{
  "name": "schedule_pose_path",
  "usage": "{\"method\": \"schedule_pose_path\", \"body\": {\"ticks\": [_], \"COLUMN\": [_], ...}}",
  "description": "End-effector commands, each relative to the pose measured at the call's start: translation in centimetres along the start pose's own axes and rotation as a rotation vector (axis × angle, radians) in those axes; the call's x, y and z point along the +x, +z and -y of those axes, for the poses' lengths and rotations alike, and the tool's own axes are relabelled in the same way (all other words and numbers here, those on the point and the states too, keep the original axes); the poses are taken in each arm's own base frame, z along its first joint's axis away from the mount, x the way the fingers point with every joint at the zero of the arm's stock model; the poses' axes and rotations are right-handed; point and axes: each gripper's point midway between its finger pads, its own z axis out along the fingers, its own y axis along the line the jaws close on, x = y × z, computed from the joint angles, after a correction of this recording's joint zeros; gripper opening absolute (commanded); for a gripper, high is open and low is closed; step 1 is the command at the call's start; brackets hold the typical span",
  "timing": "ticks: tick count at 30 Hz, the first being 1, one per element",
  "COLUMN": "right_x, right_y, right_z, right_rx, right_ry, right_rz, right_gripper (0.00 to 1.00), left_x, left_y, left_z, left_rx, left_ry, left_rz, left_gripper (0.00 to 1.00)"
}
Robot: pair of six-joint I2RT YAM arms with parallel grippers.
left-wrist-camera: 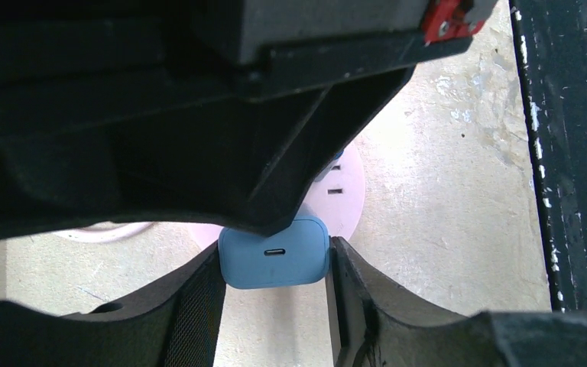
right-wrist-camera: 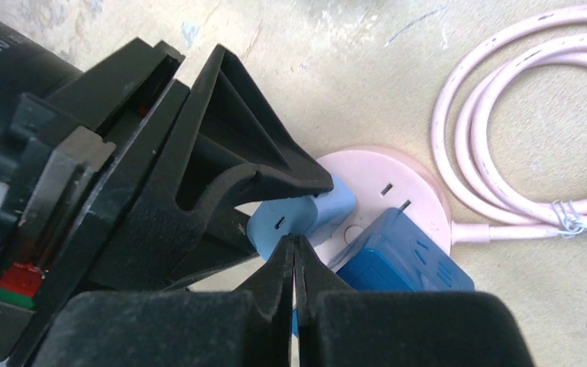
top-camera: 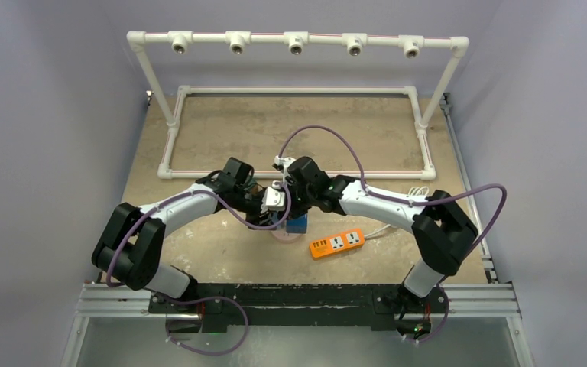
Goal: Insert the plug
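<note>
A light blue plug (left-wrist-camera: 275, 256) with a small slot in its face sits between the fingers of my left gripper (left-wrist-camera: 274, 264), which is shut on its two sides. Under the plug lies a round pink socket hub (right-wrist-camera: 386, 172), and the plug (right-wrist-camera: 306, 214) rests at the hub's edge. My right gripper (right-wrist-camera: 296, 241) is shut with nothing in it, its tips touching the plug's face. In the top view both grippers meet over the hub, left gripper (top-camera: 274, 200) beside right gripper (top-camera: 292, 197). The plug's prongs are hidden.
A dark blue cube adapter (right-wrist-camera: 405, 260) sits in the hub beside the plug. A coiled pink cable (right-wrist-camera: 504, 153) runs off to the back. An orange power strip (top-camera: 337, 243) lies to the right. A white pipe frame (top-camera: 298, 42) stands at the back.
</note>
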Motion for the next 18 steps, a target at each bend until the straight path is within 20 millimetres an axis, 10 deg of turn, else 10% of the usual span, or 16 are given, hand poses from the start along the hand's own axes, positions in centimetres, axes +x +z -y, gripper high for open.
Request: {"method": "schedule_pose_path", "body": {"ticks": [1,10,18], "right_x": [-1.5,-4.6,-4.7], "right_y": [-0.5,-3.6,-6.5], "right_z": [0.3,-1.5,-0.3], "right_rx": [0.034,-0.046,0.012], "right_ry": [0.02,0.064,0.081], "right_rz": [0.104,0.196,0.224], "right_gripper": [0.0,0.0,0.44], "left_x": [2.1,2.4,3.0], "left_y": [0.4,0.9,0.5], "left_z": [0.3,0.5,0.5], "left_rx": [-0.003,0.019,0.021], "left_ry": [0.004,0.047,0.044], "left_rz": [-0.118,-0.177,-0.241], "left_gripper": [0.44,0.44,0.43]}}
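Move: The light-blue plug is already between the left fingers, with the pink round socket's middle about 3 cm to their right, level with them ahead and about 4 cm below. The big blue adapter on that socket stands some 5 cm to the left hand's right and 1 cm back; the orange strip is about 15 cm right and 6 cm back. From the shut right fingertips, the plug's middle is about 1 cm left and 2 cm below. Keep the left gripper's hold on the plug and carry it about 2 cm to the right, adding about 1 cm forward towards the end and a slight rise in the last instant. Draw the right gripper, whose shut tips start on the plug's top, about 2 cm right alongside it, then lift it some 1 cm clear of the plug's top while its fingers open to under half. ##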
